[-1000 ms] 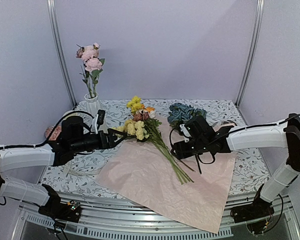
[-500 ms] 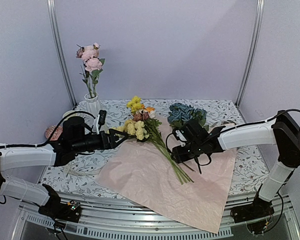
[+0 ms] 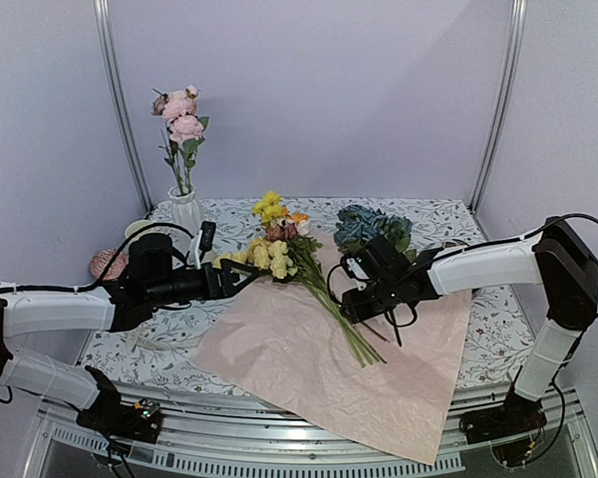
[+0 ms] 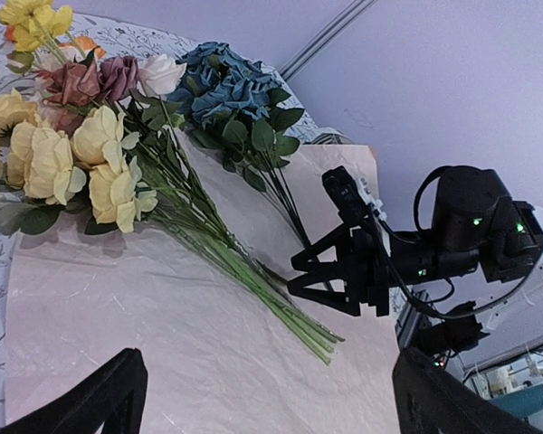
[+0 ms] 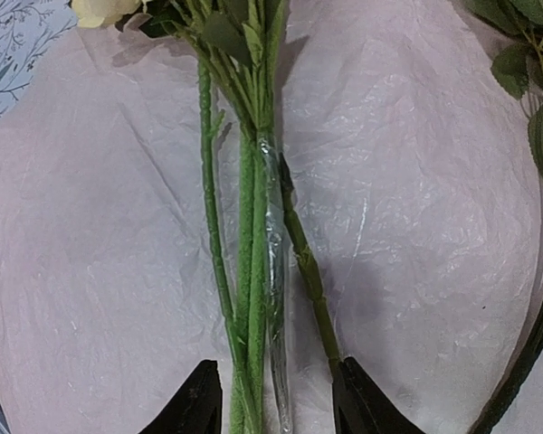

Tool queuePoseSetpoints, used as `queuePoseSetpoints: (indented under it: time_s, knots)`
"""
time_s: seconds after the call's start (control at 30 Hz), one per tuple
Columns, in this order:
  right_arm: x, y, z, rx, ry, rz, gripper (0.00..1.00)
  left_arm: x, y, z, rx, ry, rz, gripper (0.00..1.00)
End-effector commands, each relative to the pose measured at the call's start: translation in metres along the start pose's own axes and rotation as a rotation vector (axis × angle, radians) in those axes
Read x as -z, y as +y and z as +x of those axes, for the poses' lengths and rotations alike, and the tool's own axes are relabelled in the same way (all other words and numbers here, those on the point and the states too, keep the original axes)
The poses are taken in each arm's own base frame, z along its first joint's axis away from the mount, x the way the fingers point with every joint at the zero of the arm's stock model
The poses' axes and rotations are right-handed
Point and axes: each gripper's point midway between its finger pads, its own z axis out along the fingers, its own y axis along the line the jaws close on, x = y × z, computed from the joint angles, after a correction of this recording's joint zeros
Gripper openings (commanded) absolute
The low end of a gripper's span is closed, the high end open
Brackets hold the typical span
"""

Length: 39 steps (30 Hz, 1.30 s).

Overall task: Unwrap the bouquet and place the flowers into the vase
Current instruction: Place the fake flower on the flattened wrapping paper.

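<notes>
The pale pink paper (image 3: 309, 373) lies spread flat with the flowers (image 3: 276, 257) on it, their green stems (image 5: 253, 271) running toward the near right. A blue-teal cluster (image 3: 371, 226) lies beside them. My right gripper (image 3: 347, 302) is low over the stem ends, open. Its fingertips (image 5: 197, 402) stand on either side of the bunched stems, and the right one touches the outer stem. My left gripper (image 3: 241, 279) hangs wide open just left of the yellow blooms (image 4: 109, 172), holding nothing. The white ribbed vase (image 3: 185, 212) stands at the back left with pink roses (image 3: 182, 115) in it.
A pale ribbon (image 3: 154, 344) lies on the floral tablecloth near the left arm. A pink object (image 3: 107, 264) and a cream cup (image 3: 138, 229) sit at the far left. The paper overhangs the table's front edge (image 3: 379, 443).
My right gripper has lowered onto the stem ends and its jaws have narrowed around them. The left gripper crept slightly right and stayed wide open.
</notes>
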Motion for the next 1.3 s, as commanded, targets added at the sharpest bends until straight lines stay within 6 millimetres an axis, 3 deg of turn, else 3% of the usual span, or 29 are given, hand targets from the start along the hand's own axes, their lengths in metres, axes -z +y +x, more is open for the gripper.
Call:
queuePoseSetpoints:
  time_s: [0.0, 0.5, 1.27]
  knots:
    - [-0.006, -0.014, -0.004, -0.019, 0.015, 0.022, 0.41, -0.004, -0.008, 0.0, -0.014, -0.002, 0.027, 0.97]
    - [-0.018, -0.003, -0.008, -0.009, 0.045, -0.055, 0.28, -0.005, -0.009, 0.001, -0.013, 0.005, 0.027, 0.96]
    - [-0.036, -0.001, 0.023, -0.014, 0.15, -0.092, 0.2, -0.007, -0.007, 0.003, -0.005, 0.017, 0.018, 0.96]
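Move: The flower stems to be gripped lie just under the right hand, about 3 cm below its open fingers, level with it and some 1 cm to its left. From that hand, the blue flower heads lie about 27 cm ahead and 6 cm to the right, and the yellow roses about 16 cm ahead and 18 cm to the left. From the left hand the same stems are some 20 cm to the right, 2 cm ahead and 16 cm below. Sink the right gripper about 3 cm onto the green stems, shifting first a good centimetre forward and to the right, then easing back to the left and back. Let the fingers tip some 5 degrees further and draw them from half open to nearly shut around the plastic-sleeved stem in the middle. ##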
